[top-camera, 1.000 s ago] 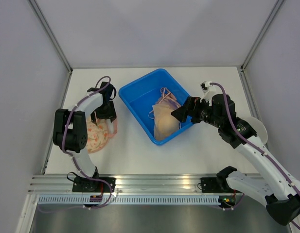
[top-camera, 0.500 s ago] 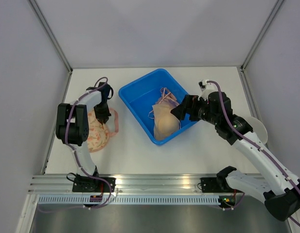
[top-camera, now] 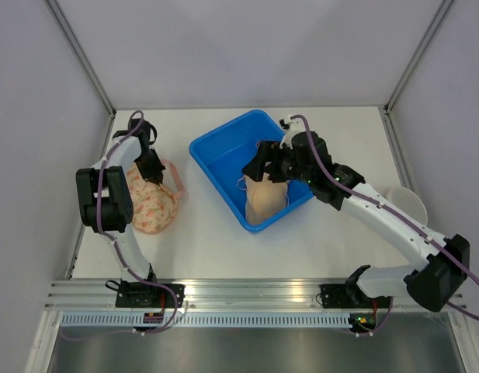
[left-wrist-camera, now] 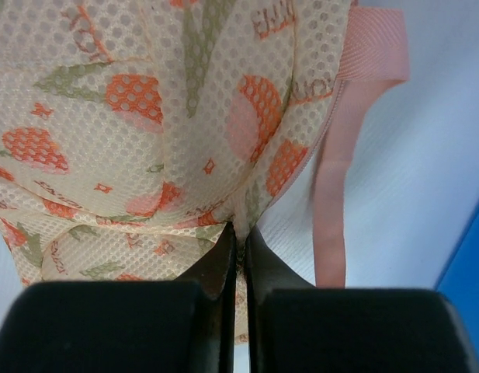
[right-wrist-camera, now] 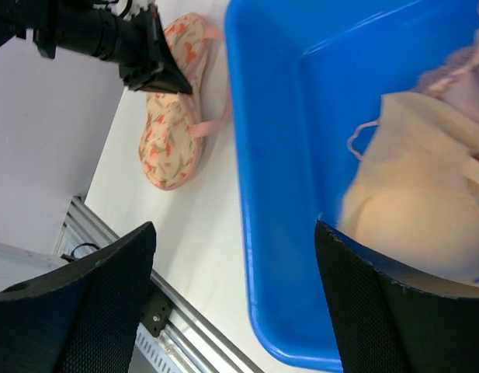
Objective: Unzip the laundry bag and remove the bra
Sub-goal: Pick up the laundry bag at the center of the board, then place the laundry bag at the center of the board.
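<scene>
The laundry bag (top-camera: pixel 152 206) is a cream mesh pouch with orange flowers and a pink strap (top-camera: pixel 178 183), lying on the table's left side. My left gripper (top-camera: pixel 150 169) is at its far end, and in the left wrist view the left gripper (left-wrist-camera: pixel 241 233) is shut on a fold of the bag's mesh (left-wrist-camera: pixel 146 116). A beige bra (top-camera: pixel 266 200) lies in the blue bin (top-camera: pixel 216 140). My right gripper (top-camera: pixel 253 171) hovers open over the bin, beside the bra (right-wrist-camera: pixel 418 217). The bag's zip is not visible.
A pale purple garment (top-camera: pixel 267 152) lies in the bin behind the bra. A white dish (top-camera: pixel 407 203) sits at the right edge, partly under the right arm. An aluminium rail (top-camera: pixel 239 291) runs along the near edge. Grey walls enclose the table.
My left gripper closed on the bag's mesh and moved toward the far left, dragging the bag's end with it. My right arm swung left over the bin, still open.
</scene>
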`<action>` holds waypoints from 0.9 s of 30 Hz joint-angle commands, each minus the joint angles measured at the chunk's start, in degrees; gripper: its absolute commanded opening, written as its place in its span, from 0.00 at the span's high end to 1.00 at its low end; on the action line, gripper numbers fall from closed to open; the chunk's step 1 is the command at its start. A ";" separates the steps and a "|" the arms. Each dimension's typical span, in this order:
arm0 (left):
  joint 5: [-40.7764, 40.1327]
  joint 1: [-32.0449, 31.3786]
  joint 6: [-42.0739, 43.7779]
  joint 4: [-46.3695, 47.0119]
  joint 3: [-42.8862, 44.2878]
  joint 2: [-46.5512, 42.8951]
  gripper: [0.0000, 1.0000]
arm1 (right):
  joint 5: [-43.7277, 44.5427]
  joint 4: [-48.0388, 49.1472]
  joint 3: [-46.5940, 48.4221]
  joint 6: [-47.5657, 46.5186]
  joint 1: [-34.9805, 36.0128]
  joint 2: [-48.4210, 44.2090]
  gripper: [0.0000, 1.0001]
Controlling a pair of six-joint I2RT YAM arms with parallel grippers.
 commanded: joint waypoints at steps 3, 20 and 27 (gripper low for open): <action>7.58 2.96 -2.19 0.47 4.35 -1.67 0.98 | 7.02 4.61 7.94 3.13 9.10 9.64 0.17; 20.94 8.51 -3.78 1.52 4.80 -2.64 0.98 | 17.22 12.53 24.45 12.28 23.00 38.92 0.50; 24.72 9.03 -2.91 1.52 4.01 -3.69 0.98 | 18.89 14.46 28.24 12.20 23.79 47.01 0.50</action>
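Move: The laundry bag's middle lies roughly 35 cm to the right hand's left, level fore and aft and some 24 cm below. Its pink strap is about 29 cm left and 8 cm ahead of that hand; the blue bin's middle is 10 cm ahead and 2 cm right. From the left hand, already pinching the bag, the bag's middle is about 8 cm back, straight in line and 3 cm lower. Right hand sweeps about 23 cm left, 14 down, half-closing, towards the laundry bag; left keeps pinching it, lifting slightly. ##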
